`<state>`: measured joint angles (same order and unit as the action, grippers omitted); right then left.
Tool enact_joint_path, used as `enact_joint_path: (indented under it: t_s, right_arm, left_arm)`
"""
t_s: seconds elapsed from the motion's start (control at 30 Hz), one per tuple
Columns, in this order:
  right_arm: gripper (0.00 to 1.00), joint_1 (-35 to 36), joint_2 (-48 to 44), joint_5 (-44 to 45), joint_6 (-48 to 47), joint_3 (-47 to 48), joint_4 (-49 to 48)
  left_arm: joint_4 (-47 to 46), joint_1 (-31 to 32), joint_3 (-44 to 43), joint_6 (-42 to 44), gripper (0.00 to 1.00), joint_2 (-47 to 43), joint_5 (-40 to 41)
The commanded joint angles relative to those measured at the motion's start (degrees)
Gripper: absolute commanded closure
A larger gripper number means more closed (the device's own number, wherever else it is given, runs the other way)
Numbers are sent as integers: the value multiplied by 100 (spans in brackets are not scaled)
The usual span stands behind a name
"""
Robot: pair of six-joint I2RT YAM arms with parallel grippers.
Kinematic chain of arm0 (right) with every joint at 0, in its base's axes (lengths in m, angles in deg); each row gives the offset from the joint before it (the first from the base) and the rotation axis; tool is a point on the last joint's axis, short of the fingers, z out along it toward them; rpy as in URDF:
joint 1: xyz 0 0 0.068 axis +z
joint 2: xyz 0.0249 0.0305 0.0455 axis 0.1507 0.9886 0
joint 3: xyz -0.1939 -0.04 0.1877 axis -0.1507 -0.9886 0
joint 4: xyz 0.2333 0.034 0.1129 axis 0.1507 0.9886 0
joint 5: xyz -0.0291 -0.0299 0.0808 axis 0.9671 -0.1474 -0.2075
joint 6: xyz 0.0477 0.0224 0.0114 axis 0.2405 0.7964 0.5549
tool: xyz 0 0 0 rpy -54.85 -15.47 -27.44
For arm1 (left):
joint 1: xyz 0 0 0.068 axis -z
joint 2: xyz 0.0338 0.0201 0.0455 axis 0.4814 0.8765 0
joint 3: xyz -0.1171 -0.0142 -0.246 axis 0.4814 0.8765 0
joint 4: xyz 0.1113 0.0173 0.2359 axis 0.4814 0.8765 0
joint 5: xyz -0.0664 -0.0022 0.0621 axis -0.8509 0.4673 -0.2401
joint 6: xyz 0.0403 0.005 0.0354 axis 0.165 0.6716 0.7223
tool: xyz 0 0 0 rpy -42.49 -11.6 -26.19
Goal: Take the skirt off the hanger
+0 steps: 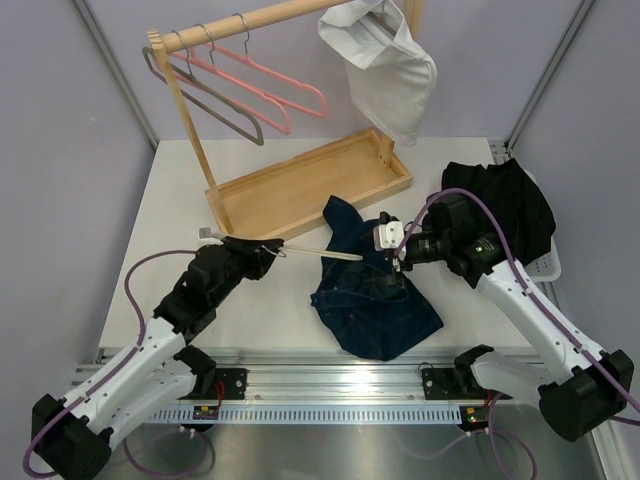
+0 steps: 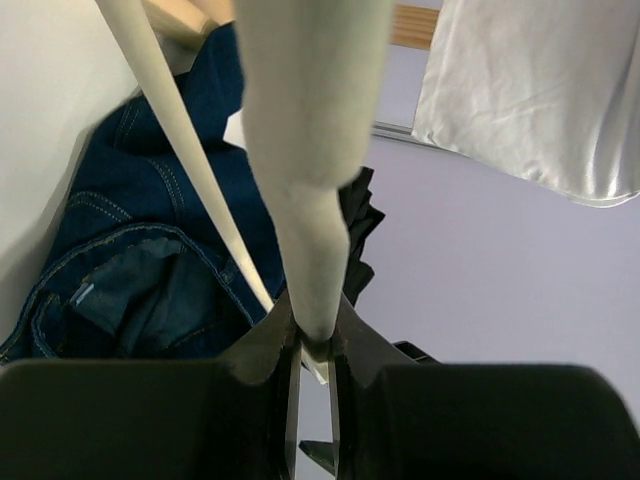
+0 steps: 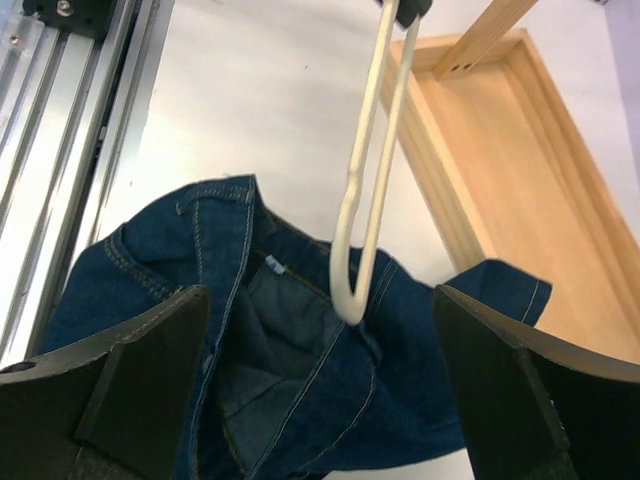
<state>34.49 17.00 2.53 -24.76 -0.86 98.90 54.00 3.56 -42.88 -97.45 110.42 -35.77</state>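
A dark blue denim skirt (image 1: 372, 295) lies crumpled on the table in front of the arms. My left gripper (image 1: 268, 250) is shut on the middle of a cream hanger (image 1: 320, 253), near its hook, and one end reaches right towards the skirt. In the left wrist view the jaws (image 2: 315, 335) pinch the hanger (image 2: 310, 150), with the skirt (image 2: 140, 270) beyond. My right gripper (image 1: 398, 262) hangs open just over the skirt. In its wrist view the hanger's (image 3: 368, 190) rounded end rests over the skirt's (image 3: 300, 390) waistband, between the wide-apart fingers (image 3: 130, 385).
A wooden rack with a tray base (image 1: 310, 185) stands behind, carrying pink hangers (image 1: 270, 90), a grey hanger (image 1: 220, 110) and a white garment (image 1: 385, 60). Black clothes (image 1: 510, 200) fill a white basket at the right. A metal rail (image 1: 330, 385) runs along the near edge.
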Motion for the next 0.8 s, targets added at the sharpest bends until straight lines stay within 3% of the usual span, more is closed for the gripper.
enact_joint_path:
  t_s: [0.0,0.2,0.47,0.77]
  right_arm:
    - [1,282,95,43,367,-157,-953]
    - [6,1169,455,1447,649,-386,-1771]
    - [17,1223,439,2258,773,-491,-2246]
    - [51,1214,474,2074,685,-492,-2053]
  left_arm:
    - [-387,-26,32,-404,100,40,-334]
    - [-817,-17,207,-677,100,102,-501]
    - [-747,-43,339,-826,100,-179,-281]
    - [-967,-96,401,-932,100,-109,-369]
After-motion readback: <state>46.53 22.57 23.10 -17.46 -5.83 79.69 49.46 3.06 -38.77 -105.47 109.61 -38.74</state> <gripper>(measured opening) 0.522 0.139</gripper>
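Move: The free end of the cream hanger held by the left hand lies about 4 cm to the right hand's left, 3 cm forward and 3 cm lower. The denim skirt lies roughly 20 cm below the right hand, its middle 2 cm back and 1 cm left; the rack's wooden base is centred some 20 cm ahead, 17 cm left. From the left hand, the hanger's free end is some 17 cm right, 1 cm back, nearly level. The right hand goes about 4 cm left and down, then forward, fingers half closing around the cream hanger's free end. ##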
